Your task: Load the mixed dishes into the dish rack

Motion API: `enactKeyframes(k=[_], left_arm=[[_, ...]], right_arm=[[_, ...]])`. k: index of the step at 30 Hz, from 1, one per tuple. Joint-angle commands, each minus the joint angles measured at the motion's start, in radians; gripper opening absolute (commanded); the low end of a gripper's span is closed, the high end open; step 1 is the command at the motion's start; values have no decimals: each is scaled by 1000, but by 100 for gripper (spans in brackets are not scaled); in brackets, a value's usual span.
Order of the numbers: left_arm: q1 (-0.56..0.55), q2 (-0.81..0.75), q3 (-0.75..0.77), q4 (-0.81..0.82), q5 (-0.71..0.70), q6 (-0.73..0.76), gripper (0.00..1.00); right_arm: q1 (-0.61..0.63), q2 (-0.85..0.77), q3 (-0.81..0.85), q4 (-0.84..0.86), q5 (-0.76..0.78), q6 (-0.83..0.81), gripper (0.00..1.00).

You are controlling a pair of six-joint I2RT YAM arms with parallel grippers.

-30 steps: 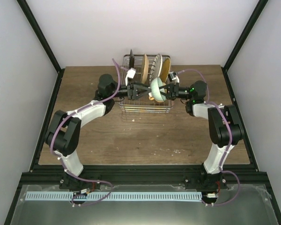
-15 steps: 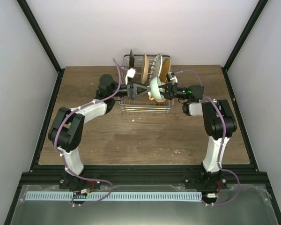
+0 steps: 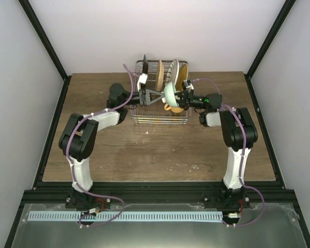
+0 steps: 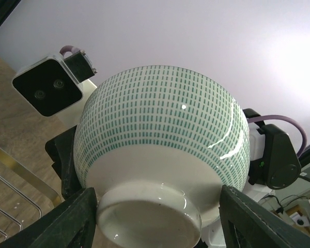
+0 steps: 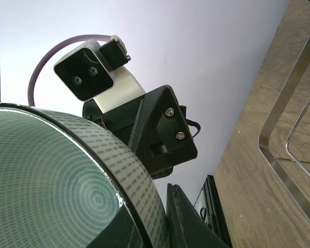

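A mint-green patterned bowl (image 3: pixel 171 94) hangs on its side above the dish rack (image 3: pixel 157 120). My right gripper (image 3: pixel 182 97) is shut on its rim, one finger inside the bowl (image 5: pixel 51 186) and one finger (image 5: pixel 188 222) outside. From the left, my left gripper (image 3: pixel 157 96) faces the bowl's underside (image 4: pixel 160 134). Its fingers (image 4: pixel 67 217) stand open on either side of the white foot ring, and the right one is clearly apart from it. Several plates (image 3: pixel 173 71) stand upright between the prongs at the back of the rack. Something yellow (image 3: pixel 170 107) lies under the bowl.
A dark plate (image 3: pixel 144 64) and a tan woven plate (image 3: pixel 159 74) stand in the rack's back rows. The rack's wire rim (image 5: pixel 294 103) shows beside brown table wood (image 3: pixel 144 150). Black frame posts (image 3: pixel 46 46) flank the table.
Both arms have drawn in toward the rack and the bowl has shifted a little toward the back. The left fingers have narrowed around the bowl's foot.
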Motion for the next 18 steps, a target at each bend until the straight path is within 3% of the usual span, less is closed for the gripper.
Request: enactKeyframes(k=[1,11,18], left_arm=[[-35,-2,42,152,101,-62,67],[-35,-23,38,105,112,-26,86],[-35,-41,24,46,111,24,90]], right_arm=[[16,24,42,223,89,12,1],[16,66,69,236,119,28,1],[16,74,90,232,123,25,1]])
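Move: The bowl, tipped on its side, is held by its lower rim in the right fingers. Its middle is about 5 cm above that hand, 2 cm to its left and 1 cm ahead. From the left hand, at the bowl's foot, the middle lies some 4 cm right, 1 cm ahead and 1 cm up. Below the right hand, the mug lies about 17 cm down and 2 cm back; the striped plate stands 8 cm ahead, 1 cm left, 11 cm down. Keeping its pinch on the bowl's lower rim, the right hand eases the bowl forward about 1 cm and slightly down, with hardly any turn. The left hand stays at the bowl's foot and spreads its already parted fingers from about two-thirds to nearly full opening, one below and one above the foot; whether either touches the bowl can't be seen. ##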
